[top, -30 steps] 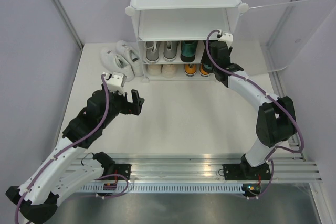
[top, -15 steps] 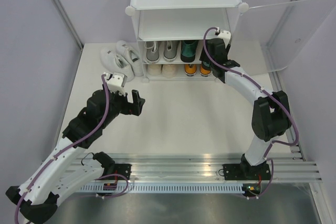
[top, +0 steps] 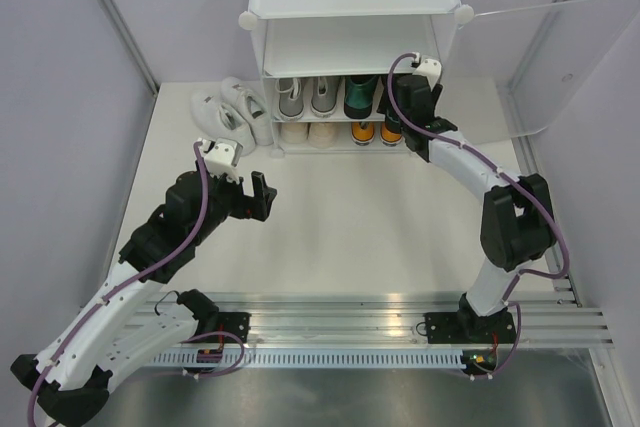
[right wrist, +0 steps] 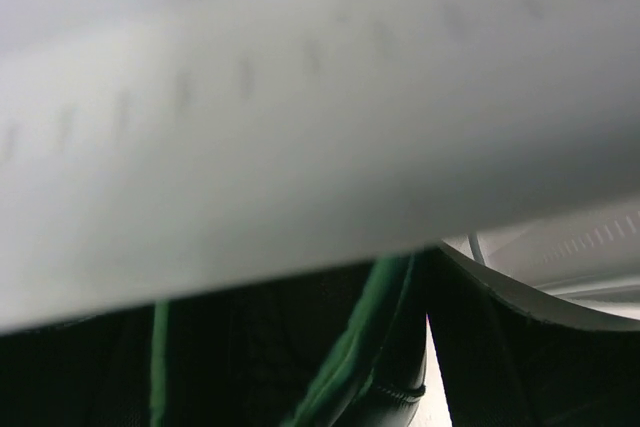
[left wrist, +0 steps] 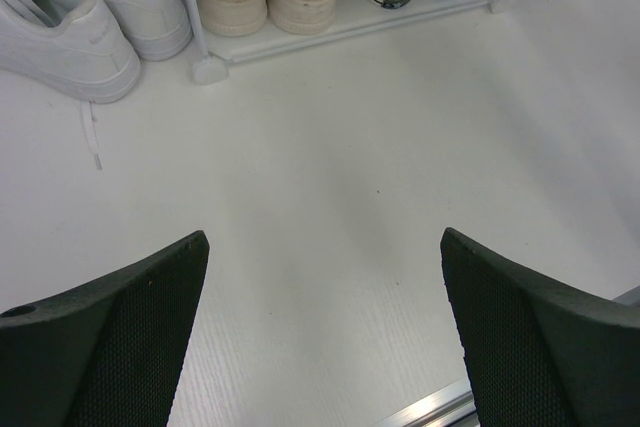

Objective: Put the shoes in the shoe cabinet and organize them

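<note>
The white shoe cabinet [top: 355, 22] stands at the back. Its middle shelf holds grey lace-ups [top: 306, 97] and two dark green shoes [top: 359, 97]. The bottom shelf holds the cream pair [top: 307, 133] and the orange pair [top: 375, 132]. My right gripper [top: 398, 107] reaches into the middle shelf's right end around the second green shoe [right wrist: 300, 347]. It is open, and a thin gap shows between the shoe and the right finger [right wrist: 520, 357]. White sneakers [top: 228, 107] lie on the table left of the cabinet. My left gripper [top: 250, 182] hovers open and empty over the table [left wrist: 322, 237].
The translucent cabinet door [top: 545, 57] stands swung open at the right. A shelf panel [right wrist: 300, 127] fills the upper part of the right wrist view. Grey walls close in both sides. The metal rail [top: 330, 327] runs along the near edge.
My right gripper has pushed a little deeper into the middle shelf with the green shoe and its jaws have widened. The left arm has not moved.
</note>
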Controlling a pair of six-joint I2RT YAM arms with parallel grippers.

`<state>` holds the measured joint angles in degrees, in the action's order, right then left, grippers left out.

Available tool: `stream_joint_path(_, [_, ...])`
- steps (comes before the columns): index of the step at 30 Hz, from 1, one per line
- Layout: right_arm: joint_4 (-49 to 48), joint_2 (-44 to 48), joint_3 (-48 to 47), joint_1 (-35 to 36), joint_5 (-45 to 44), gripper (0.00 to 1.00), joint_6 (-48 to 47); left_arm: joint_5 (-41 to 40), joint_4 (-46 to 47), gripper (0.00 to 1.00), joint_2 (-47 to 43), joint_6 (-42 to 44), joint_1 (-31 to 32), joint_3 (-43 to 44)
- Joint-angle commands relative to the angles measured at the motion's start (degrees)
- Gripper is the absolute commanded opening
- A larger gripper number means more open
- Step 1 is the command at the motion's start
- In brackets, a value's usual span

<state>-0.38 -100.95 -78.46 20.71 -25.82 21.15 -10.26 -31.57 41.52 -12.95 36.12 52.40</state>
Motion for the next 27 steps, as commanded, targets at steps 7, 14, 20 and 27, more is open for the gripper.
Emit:
stream_joint_path(7, [-8.6,7.1,3.0,-1.4,1.7,0.87,-0.8,0.9,1.3,0.99,-0.2,1.7,0.3,0.2])
stream_joint_path(14, [-9.4,9.6,7.1,-1.3,2.6,0.86,-1.5,1.0,1.3,0.99,-0.3,1.7,0.3,0.2])
stream_joint_path(20, [-9.4,12.3,11.0,-1.3,4.8,0.84,-1.5,1.0,1.3,0.99,-0.3,1.6,0.3,0.1])
stream_joint_path(27, [-10.5,18.5,16.8,-1.4,8.8,0.82,-1.0,1.3,1.3,1.0,-0.4,1.6,0.3,0.2])
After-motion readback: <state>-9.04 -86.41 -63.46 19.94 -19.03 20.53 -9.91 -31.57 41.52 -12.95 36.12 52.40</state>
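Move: Just beyond the right hand's open fingers, which are at its heel, the second green shoe lies on the middle shelf, its middle about 10 cm ahead and 3 cm lower. The other green shoe stands about 8 cm to the left of it, a grey shoe some 15 cm to the left; the right orange shoe is on the shelf beneath, roughly 14 cm below the hand and 8 cm ahead. From the left hand the second green shoe is some 36 cm ahead, 28 cm right and 8 cm lower. Backing out of the shelf gap, the right hand comes free of the second green shoe's heel: it first rises about 3.5 cm while easing back, its fingers tipping up slightly, then draws mostly straight back towards the base, ending about 5 cm behind where it began. The fingers stay wide open either side of the heel's line, and the wrist swings a few degrees counter-clockwise. ##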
